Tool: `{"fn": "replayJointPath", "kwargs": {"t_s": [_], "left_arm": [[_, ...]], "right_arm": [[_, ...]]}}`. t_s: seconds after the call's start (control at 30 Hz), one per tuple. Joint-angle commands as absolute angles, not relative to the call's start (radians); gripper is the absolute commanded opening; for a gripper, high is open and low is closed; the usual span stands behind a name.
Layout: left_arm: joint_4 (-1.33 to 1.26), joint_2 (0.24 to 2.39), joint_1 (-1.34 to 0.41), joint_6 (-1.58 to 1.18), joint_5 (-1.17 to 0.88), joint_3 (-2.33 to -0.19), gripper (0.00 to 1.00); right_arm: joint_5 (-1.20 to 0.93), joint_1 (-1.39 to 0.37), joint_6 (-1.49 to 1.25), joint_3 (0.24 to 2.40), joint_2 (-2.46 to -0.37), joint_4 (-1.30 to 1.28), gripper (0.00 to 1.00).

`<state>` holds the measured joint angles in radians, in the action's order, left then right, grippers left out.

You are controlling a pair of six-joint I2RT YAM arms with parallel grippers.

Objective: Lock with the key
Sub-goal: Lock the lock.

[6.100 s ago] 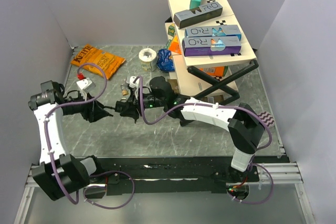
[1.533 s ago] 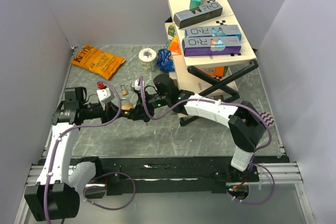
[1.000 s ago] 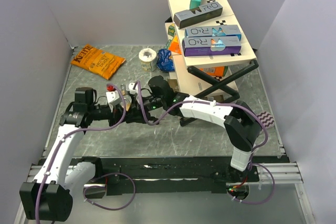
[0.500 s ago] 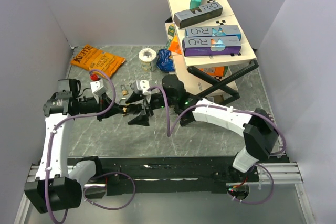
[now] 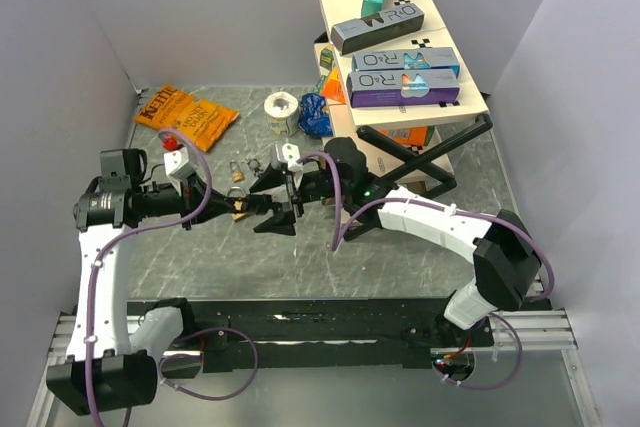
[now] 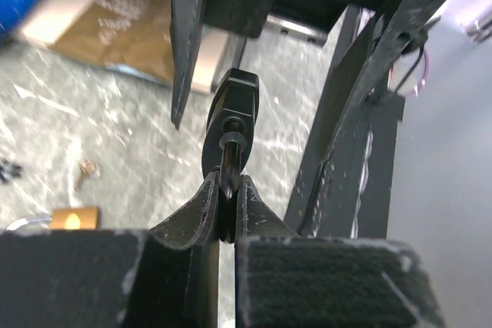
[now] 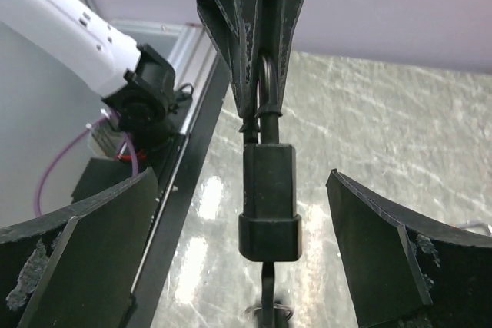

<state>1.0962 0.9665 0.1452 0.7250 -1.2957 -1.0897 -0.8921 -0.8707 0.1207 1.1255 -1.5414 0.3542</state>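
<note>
A dark padlock [image 7: 269, 203] sticks out sideways from my left gripper [image 6: 227, 190], which is shut on the shackle. The key [image 7: 267, 297], with a ring on it, sticks out of the bottom of the lock. My right gripper [image 7: 241, 178] stands wide open, one finger on each side of the lock body and touching neither it nor the key. In the top view the padlock [image 5: 242, 210] is just above the table's middle left, between my left gripper [image 5: 226, 209] and my right gripper [image 5: 273, 201].
A small brass padlock [image 5: 237, 170] and loose keys lie just behind the held lock. An orange chip bag [image 5: 186, 115], a tape roll [image 5: 282, 110] and a blue bag [image 5: 314, 115] sit at the back. Stacked boxes [image 5: 400, 77] on a black stand fill the back right.
My right gripper has opened wide, let go of the key and drawn back a little to the right. My left gripper has shut on the shackle and risen.
</note>
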Motion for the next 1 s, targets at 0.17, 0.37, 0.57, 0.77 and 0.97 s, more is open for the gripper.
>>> {"fn": "replayJointPath", "kwargs": {"t_s": [0.17, 0.37, 0.57, 0.77, 0.97], "left_arm": [[0.487, 0.810, 0.149, 0.129, -1.454, -1.028, 0.01], [0.304, 0.769, 0.149, -0.094, -1.445, -0.991, 0.01], [0.307, 0.770, 0.147, -0.090, -1.448, -0.991, 0.01], [0.299, 0.770, 0.147, -0.098, -1.450, -0.991, 0.01], [0.308, 0.767, 0.147, -0.078, -1.447, -0.980, 0.01]], "right_arm": [[-0.986, -0.851, -0.058, 1.140, -1.569, 0.610, 1.00], [-1.003, -0.851, -0.109, 1.157, -1.588, 0.664, 0.94], [-1.000, -0.859, -0.121, 1.177, -1.597, 0.695, 0.77], [-0.991, -0.871, -0.107, 1.198, -1.606, 0.690, 0.57], [-1.003, -0.877, -0.101, 1.201, -1.608, 0.678, 0.34]]}}
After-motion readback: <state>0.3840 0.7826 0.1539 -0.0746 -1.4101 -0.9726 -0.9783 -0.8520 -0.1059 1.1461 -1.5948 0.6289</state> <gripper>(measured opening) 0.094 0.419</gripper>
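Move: The black padlock, held by the shackle in the left fingers with its body out towards the right hand, has its middle about 6 cm right of the left hand, 2 cm ahead and 1 cm lower. The right hand's open finger gap is about 9 cm right of the left hand, 1 cm ahead, 3 cm higher; from the right hand the body is 3 cm left, 1 cm ahead, 4 cm below. The brass padlock lies roughly 10 cm ahead of the left hand, 2 cm left, 22 cm below. The black padlock is carried up about 6.5 cm by the left hand, still pinching its shackle, and tilted some 10 degrees to bring it level and in between the right fingers. The right hand meanwhile rises about 3.5 cm, tips its fingers slightly upward, then closes from wide open to under half, pinching the lock body from front and back. The lift slows almost to a stop while they close. ##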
